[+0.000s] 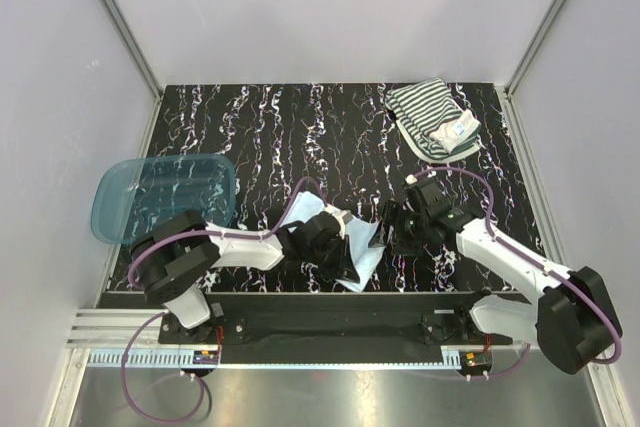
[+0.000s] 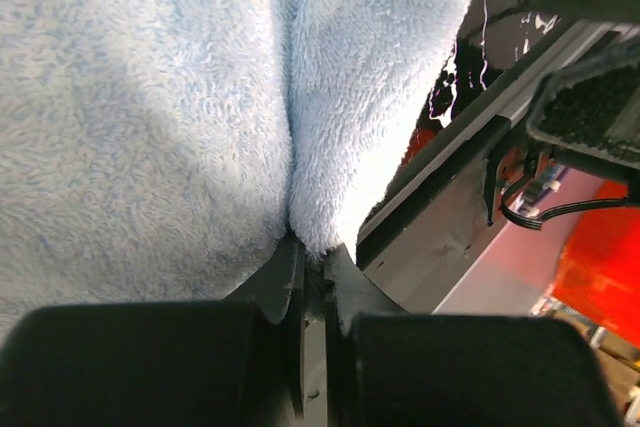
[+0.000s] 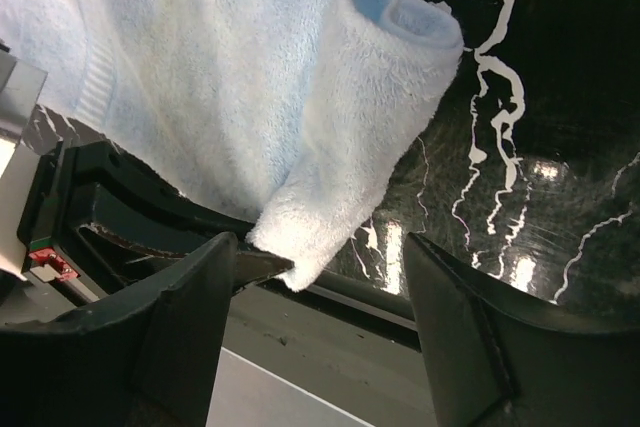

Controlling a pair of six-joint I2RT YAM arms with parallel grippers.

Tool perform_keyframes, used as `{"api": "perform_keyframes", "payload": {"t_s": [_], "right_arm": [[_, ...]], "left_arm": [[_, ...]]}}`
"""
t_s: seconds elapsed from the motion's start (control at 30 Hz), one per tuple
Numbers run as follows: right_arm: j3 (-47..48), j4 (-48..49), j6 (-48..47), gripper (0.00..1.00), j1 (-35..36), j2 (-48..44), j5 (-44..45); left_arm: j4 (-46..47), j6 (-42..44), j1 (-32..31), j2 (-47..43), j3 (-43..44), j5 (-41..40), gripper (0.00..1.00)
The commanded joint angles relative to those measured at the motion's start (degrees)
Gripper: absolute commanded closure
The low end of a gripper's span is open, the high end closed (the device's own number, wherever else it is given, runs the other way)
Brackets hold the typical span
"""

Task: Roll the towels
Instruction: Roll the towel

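The light blue towel [image 1: 366,248] lies near the front middle of the table, one side curled into a loose roll [image 3: 372,117]. My left gripper [image 1: 338,247] is shut on its edge, the fluffy cloth [image 2: 150,127] pinched between the fingertips [image 2: 296,265]. My right gripper [image 1: 393,227] stands open just right of the towel. In the right wrist view the roll's end reaches between its fingers [image 3: 190,317] without touching either. The striped towel [image 1: 432,119] lies flat at the back right, far from both grippers.
A translucent blue tub [image 1: 165,197] rests on the table's left side, beside the left arm. The dark front rail [image 3: 400,342] of the table runs just under both grippers. Grey walls enclose the black marbled tabletop [image 1: 300,127].
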Motion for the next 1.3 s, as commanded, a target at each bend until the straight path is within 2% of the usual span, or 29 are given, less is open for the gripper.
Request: {"api": "perform_keyframes", "payload": {"t_s": [0.0,0.3,0.5,0.57,0.77,0.8,0.83,0.9,0.93,1.03,1.1,1.23,1.27], "right_arm": [[-2.23,4.7,3.22,0.27,0.41,-1.83,-1.3],[-9.97,19.98,9.2,0.34,0.41,1.33,-4.2],[-12.44,25.01,10.52,0.43,0.41,3.53,-4.29],[-13.23,26.06,11.05,0.51,0.41,3.09,-3.67],[-14.38,26.59,11.32,0.68,0.41,0.98,-2.35],[-14.2,26.16,11.14,0.73,0.41,0.72,-2.26],[-13.94,25.89,10.79,0.74,0.41,0.8,-2.18],[-11.75,22.13,9.21,0.77,0.41,1.33,-1.74],[-10.61,20.37,8.51,0.78,0.41,2.81,-1.65],[-6.12,14.12,5.61,0.83,0.41,5.89,-1.56],[-4.1,10.96,4.29,0.84,0.41,6.95,-1.3],[-1.2,5.07,2.62,0.84,0.41,8.8,2.73],[-0.15,3.32,2.0,0.84,0.41,8.89,3.01]], "left_arm": [[2.9,-1.27,0.94,-0.26,-2.1,1.59,1.0],[12.21,-6.98,2.44,0.44,-7.99,4.67,1.0],[13.0,-7.77,3.14,-0.35,-8.79,4.32,1.0],[13.45,-8.12,3.58,-0.26,-9.23,4.84,1.0],[13.28,-6.9,3.93,0.35,-8.27,5.64,1.0],[10.23,-6.11,3.93,0.09,-7.56,5.12,0.96],[7.94,-5.15,3.76,-0.43,-6.86,4.15,0.83],[0.15,-1.37,3.14,-2.71,-3.87,0.12,0.63],[-2.69,1.17,2.79,-3.59,-2.56,-3.29,0.46],[-12.54,5.3,1.56,-6.5,1.84,-9.62,0.3],[-19.72,7.07,0.25,-8.08,5.69,-13.5,0.28],[-32.93,12.77,-5.37,-9.31,14.73,-31.13,0.25],[-35.04,13.66,-8.43,-9.05,16.51,-34.41,0.25]]}}
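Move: The light-blue towel's rolled edge, at its outer part, lies about 2 cm left of the open right fingers and some 4 cm below. The left gripper pinching its near end is about 7 cm back and 8 cm left of them, and the towel's flat part about 10 cm left, level with them. From the left hand, that outer part of the rolled edge is roughly 7 cm ahead and 6 cm right; the table's near edge is 3 cm behind. The right fingers close on the outer part of the towel's rolled edge and pinch it, after sinking about 4 cm with a slight leftward drift, the wrist tipping some 10 degrees and then back. The left hand keeps its pinch on the near end almost in place, then opens wide and lets go, rising about 3 cm while easing forward and left. ##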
